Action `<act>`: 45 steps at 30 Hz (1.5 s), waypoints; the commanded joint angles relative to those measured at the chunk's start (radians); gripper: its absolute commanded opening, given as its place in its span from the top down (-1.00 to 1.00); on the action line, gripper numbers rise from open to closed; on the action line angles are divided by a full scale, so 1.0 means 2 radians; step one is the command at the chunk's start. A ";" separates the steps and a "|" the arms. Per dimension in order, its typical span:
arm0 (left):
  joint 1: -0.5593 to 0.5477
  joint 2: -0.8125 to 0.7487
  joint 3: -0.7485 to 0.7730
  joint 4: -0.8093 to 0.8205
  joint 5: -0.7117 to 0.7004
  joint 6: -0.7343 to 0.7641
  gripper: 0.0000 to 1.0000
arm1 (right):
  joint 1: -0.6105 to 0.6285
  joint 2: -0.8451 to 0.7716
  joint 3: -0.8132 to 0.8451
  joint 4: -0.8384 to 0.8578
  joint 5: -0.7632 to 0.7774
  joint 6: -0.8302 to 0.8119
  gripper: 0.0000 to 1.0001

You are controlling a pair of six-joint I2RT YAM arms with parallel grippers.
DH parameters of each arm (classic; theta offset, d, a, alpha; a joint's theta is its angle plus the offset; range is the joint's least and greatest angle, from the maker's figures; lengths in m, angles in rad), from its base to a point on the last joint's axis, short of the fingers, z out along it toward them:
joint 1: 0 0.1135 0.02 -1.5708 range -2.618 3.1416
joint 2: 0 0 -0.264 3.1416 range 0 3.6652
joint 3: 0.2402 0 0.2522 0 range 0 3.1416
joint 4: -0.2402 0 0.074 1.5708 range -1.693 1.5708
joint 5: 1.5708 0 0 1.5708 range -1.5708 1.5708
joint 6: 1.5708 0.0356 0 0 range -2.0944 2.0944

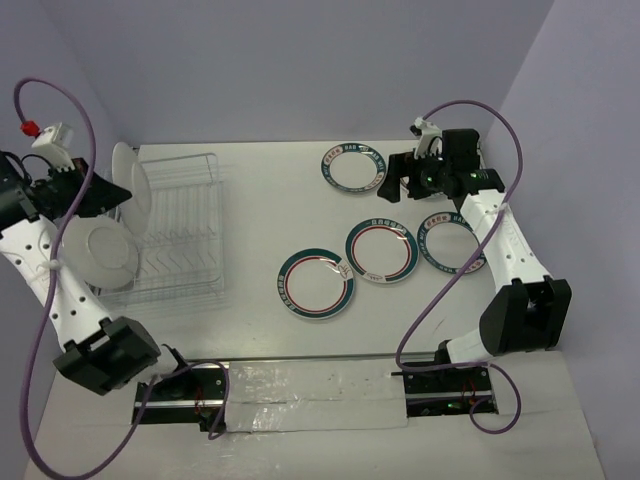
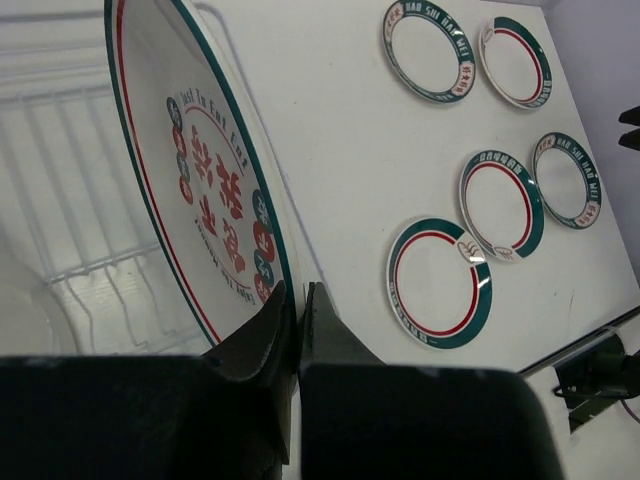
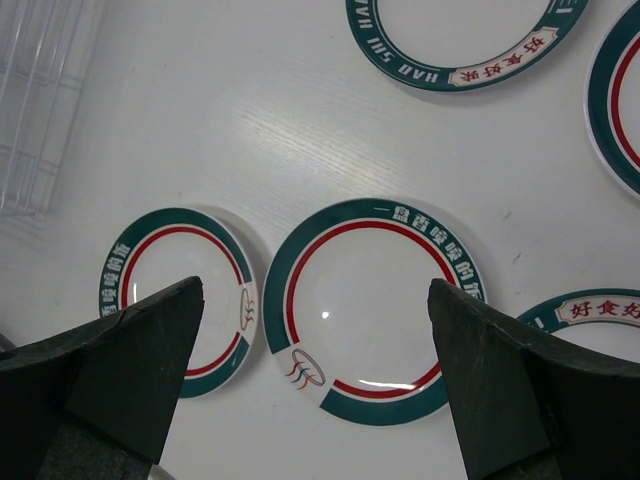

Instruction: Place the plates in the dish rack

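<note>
My left gripper (image 1: pixel 117 192) (image 2: pixel 297 295) is shut on the rim of a plate with a red centre pattern (image 2: pixel 210 190). It holds this plate upright (image 1: pixel 129 180) over the left end of the white wire dish rack (image 1: pixel 185 230) (image 2: pixel 100 265). A second plate (image 1: pixel 100 252) leans in the rack, white underside up. Several teal-rimmed plates lie flat on the table (image 1: pixel 316 283) (image 1: pixel 381 249) (image 1: pixel 452 245) (image 1: pixel 353 167). My right gripper (image 1: pixel 396 180) (image 3: pixel 315 300) is open and empty, above a teal-rimmed plate (image 3: pixel 370 310) without touching it.
In the right wrist view more teal-rimmed plates lie around (image 3: pixel 175 295) (image 3: pixel 460 40), and the rack's corner (image 3: pixel 40 90) shows at top left. One plate (image 2: pixel 515 62) lies under the right arm. Walls close the table at the back and sides.
</note>
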 commanded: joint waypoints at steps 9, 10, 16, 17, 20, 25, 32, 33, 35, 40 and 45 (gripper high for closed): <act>0.065 -0.021 -0.025 -0.117 0.005 0.176 1.00 | 0.009 0.020 0.024 0.004 -0.028 -0.003 -1.00; 0.066 -0.018 -0.022 -0.118 0.002 0.174 1.00 | 0.009 0.021 0.027 0.002 -0.033 -0.003 -1.00; 0.066 0.030 -0.001 -0.118 0.003 0.161 1.00 | 0.009 0.034 0.054 -0.031 -0.065 -0.012 -1.00; 0.068 0.037 -0.001 -0.119 0.004 0.159 1.00 | 0.010 0.039 0.058 -0.039 -0.064 -0.013 -1.00; 0.077 0.052 0.003 -0.118 0.011 0.162 1.00 | 0.009 0.046 0.071 -0.053 -0.058 -0.019 -1.00; 0.084 0.056 0.013 -0.119 0.010 0.168 1.00 | 0.010 0.054 0.082 -0.063 -0.048 -0.022 -1.00; 0.124 0.057 -0.017 -0.119 0.011 0.192 1.00 | 0.010 0.063 0.089 -0.070 -0.041 -0.025 -1.00; 0.127 0.058 -0.021 -0.119 0.012 0.195 1.00 | 0.010 0.065 0.092 -0.071 -0.039 -0.025 -1.00; 0.134 0.061 -0.031 -0.119 0.012 0.205 1.00 | 0.011 0.067 0.093 -0.071 -0.039 -0.025 -1.00; 0.153 0.072 -0.042 -0.119 0.019 0.218 1.00 | 0.015 0.068 0.090 -0.068 -0.035 -0.022 -1.00; 0.162 0.081 -0.057 -0.119 0.031 0.226 1.00 | 0.018 0.071 0.093 -0.070 -0.031 -0.023 -1.00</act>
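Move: The left hand already holds the red-lettered plate by its rim. The open slot at the rack's left end lies about 8 cm to its left, roughly level fore and aft, some 24 cm below. The first plate, leaning there, is about 14 cm to the left, straight abeam and 23 cm down; the rack's middle is 9 cm ahead, 1 cm left, 29 cm down. From the idle right hand the slot is some 63 cm left, 8 cm back, 13 cm below. Keeping its pinch on the plate's rim, the left hand carries the plate down and to the left, about 9 cm each way, towards the slot just right of the first plate. It eases back some 3 cm, mostly early on, and tips the fingers about 10 degrees further down as it goes. ##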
